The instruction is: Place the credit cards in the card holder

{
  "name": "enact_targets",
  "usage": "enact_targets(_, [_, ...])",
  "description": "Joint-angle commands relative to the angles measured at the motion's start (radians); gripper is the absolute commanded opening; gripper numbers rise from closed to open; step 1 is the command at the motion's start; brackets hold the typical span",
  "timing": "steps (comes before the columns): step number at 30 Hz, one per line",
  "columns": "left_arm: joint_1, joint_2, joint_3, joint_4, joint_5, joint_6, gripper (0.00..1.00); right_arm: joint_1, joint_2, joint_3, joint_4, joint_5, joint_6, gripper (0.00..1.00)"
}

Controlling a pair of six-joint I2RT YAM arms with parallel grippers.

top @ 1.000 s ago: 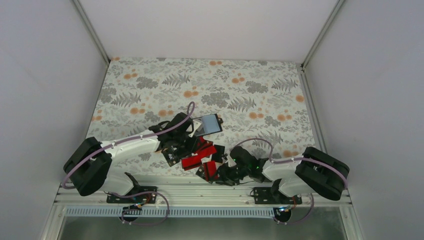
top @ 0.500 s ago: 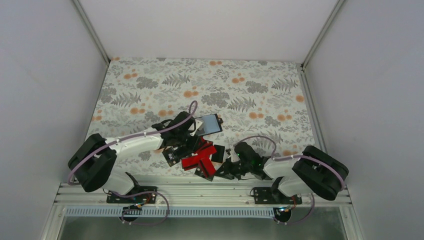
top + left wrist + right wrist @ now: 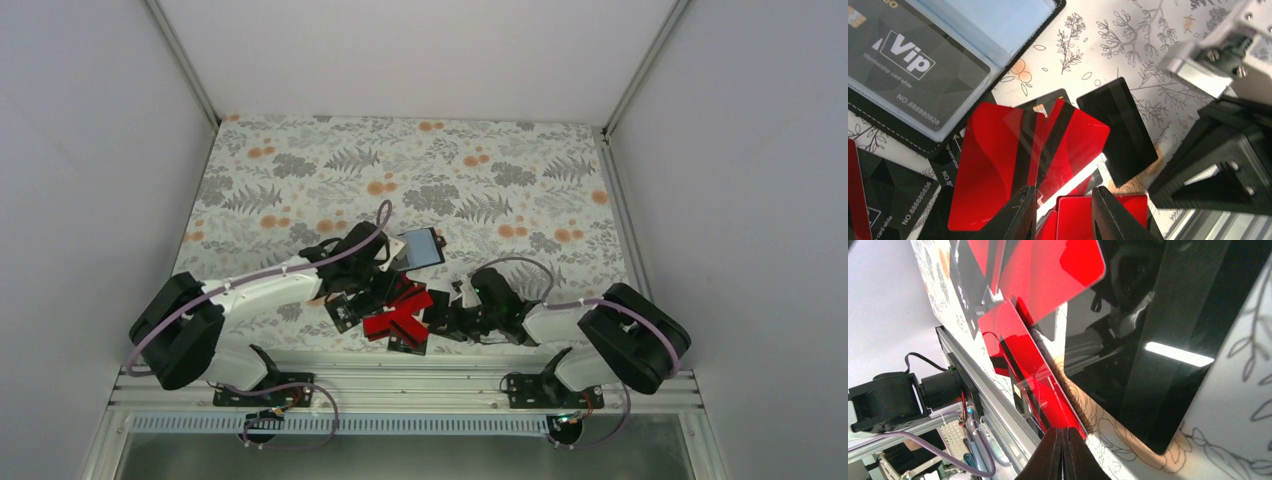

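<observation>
The card holder (image 3: 420,250) lies open on the floral cloth, showing a light blue-grey pocket (image 3: 998,20) and a black "Vip" card (image 3: 913,60) in its sleeve. Several credit cards (image 3: 400,312), red and black, overlap in a pile just in front of it. My left gripper (image 3: 378,290) hovers over the pile, jaws open (image 3: 1063,215), with nothing between them and a red card (image 3: 993,165) below. My right gripper (image 3: 447,322) is low at the pile's right side, shut (image 3: 1062,452), tips at the near end of a red card (image 3: 1040,385) beside a glossy black card (image 3: 1148,340).
An aluminium rail (image 3: 400,365) runs along the near table edge, close in front of the pile and the right gripper. The right arm's black body (image 3: 1218,150) is very near my left fingers. White walls enclose the table on three sides.
The right gripper has shut and moved away from the rail, up along the pile's right side. The left arm shifted only slightly and its jaws stayed as they were.
</observation>
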Motion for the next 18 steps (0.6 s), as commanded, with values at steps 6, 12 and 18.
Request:
enact_targets(6, [-0.062, -0.084, -0.059, -0.012, 0.025, 0.027, 0.29, -0.038, -0.100, 0.071, -0.260, -0.035, -0.185, 0.16])
enact_targets(12, [-0.099, -0.035, -0.100, 0.034, -0.014, -0.053, 0.29, 0.016, -0.257, 0.032, -0.344, -0.005, -0.115, 0.44])
enact_targets(18, [-0.125, -0.019, -0.141, 0.091, 0.000, -0.081, 0.29, 0.117, -0.303, -0.062, -0.253, 0.078, 0.060, 0.54])
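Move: The red card I want lies on a black card, about 7 cm back, 4 cm to the right and 7 cm below my left hand. A second, tilted red card lies level with that hand and some 6 cm to its right. A plain black card lies 3 cm back and 10 cm to its right. From my right hand, shut near the table, the wanted card is about 8 cm left, 2 cm ahead; the plain black card is 7 cm ahead, 2 cm left. I draw my left hand back about 5 cm, rising a touch, then sinking towards the striped red card, its fingers staying slightly parted and not yet touching. Meanwhile my right hand creeps forward a little, lifts some 3 cm and then backs away from that card, opening its shut fingers to about half. ##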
